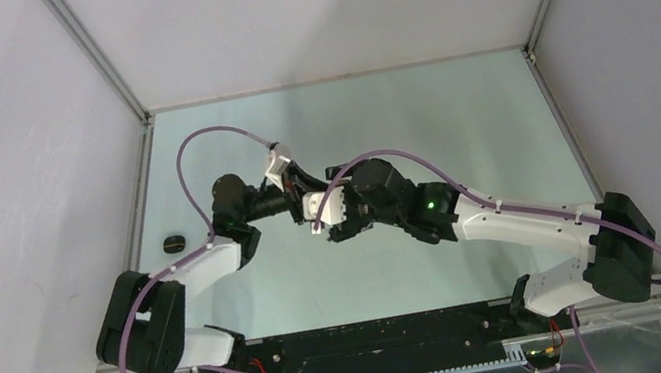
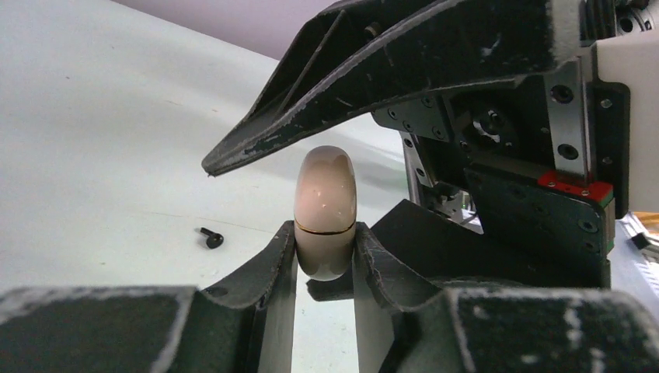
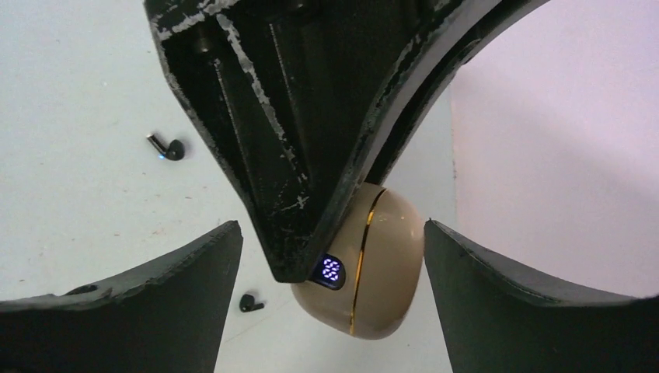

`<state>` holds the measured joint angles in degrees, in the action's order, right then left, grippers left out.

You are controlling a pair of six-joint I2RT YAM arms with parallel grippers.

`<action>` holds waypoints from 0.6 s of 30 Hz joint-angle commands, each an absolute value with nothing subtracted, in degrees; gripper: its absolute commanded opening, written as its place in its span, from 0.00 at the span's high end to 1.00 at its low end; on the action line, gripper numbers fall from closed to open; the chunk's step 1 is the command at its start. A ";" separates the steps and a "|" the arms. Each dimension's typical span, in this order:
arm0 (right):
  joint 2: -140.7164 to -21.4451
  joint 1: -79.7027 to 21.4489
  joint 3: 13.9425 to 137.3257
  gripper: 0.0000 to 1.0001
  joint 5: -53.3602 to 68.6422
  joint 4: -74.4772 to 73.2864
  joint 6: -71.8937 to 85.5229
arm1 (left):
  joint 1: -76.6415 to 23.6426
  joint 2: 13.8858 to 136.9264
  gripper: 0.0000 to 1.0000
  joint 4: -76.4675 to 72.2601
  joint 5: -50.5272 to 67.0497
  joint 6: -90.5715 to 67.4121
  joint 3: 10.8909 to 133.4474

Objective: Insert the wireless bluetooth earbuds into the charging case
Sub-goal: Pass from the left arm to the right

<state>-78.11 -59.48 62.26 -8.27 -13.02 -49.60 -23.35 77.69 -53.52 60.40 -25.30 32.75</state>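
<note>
My left gripper is shut on the cream charging case, closed along its gold seam and held upright well above the table. In the right wrist view the case shows a lit blue display, partly covered by a left finger. My right gripper stands open, one finger on each side of the case and apart from it. Two black earbuds lie on the table; one earbud shows left of the case. From above, the left gripper and right gripper meet mid-table and hide the case.
A small dark oval object lies on the table near the left wall. Grey walls enclose the pale table on three sides. The right arm's finger hangs close over the case in the left wrist view.
</note>
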 commanded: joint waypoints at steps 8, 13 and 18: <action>-76.70 -60.71 61.34 0.36 -13.16 -8.62 -55.61 | -22.24 79.31 1.00 -59.95 64.58 -31.14 34.88; -75.99 -60.88 61.35 0.50 -11.80 -11.49 -56.46 | -21.76 79.59 1.00 -59.73 64.59 -31.18 35.04; -75.86 -61.21 61.30 0.64 -11.75 -12.04 -57.13 | -21.64 79.64 0.98 -59.12 64.67 -30.85 35.20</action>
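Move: The charging case is pinched in my left hand, its middle about 2 cm to the right of that hand point. It already sits between my right hand's open fingers, roughly 1 cm ahead of and 1 cm above their midpoint, level left-right. On the table some 20 cm below my right hand lie two black earbuds: the near earbud about 1 cm ahead and 4 cm left, the far earbud about 7 cm ahead and 11 cm right. I shut my right fingers from nearly wide open to about half, until both tips come onto opposite sides of the case and stop there. Meanwhile I ease that hand about 1 cm forward and up to centre it, tilting it some 5 degrees. My left hand keeps its pinch and stays almost in place. ##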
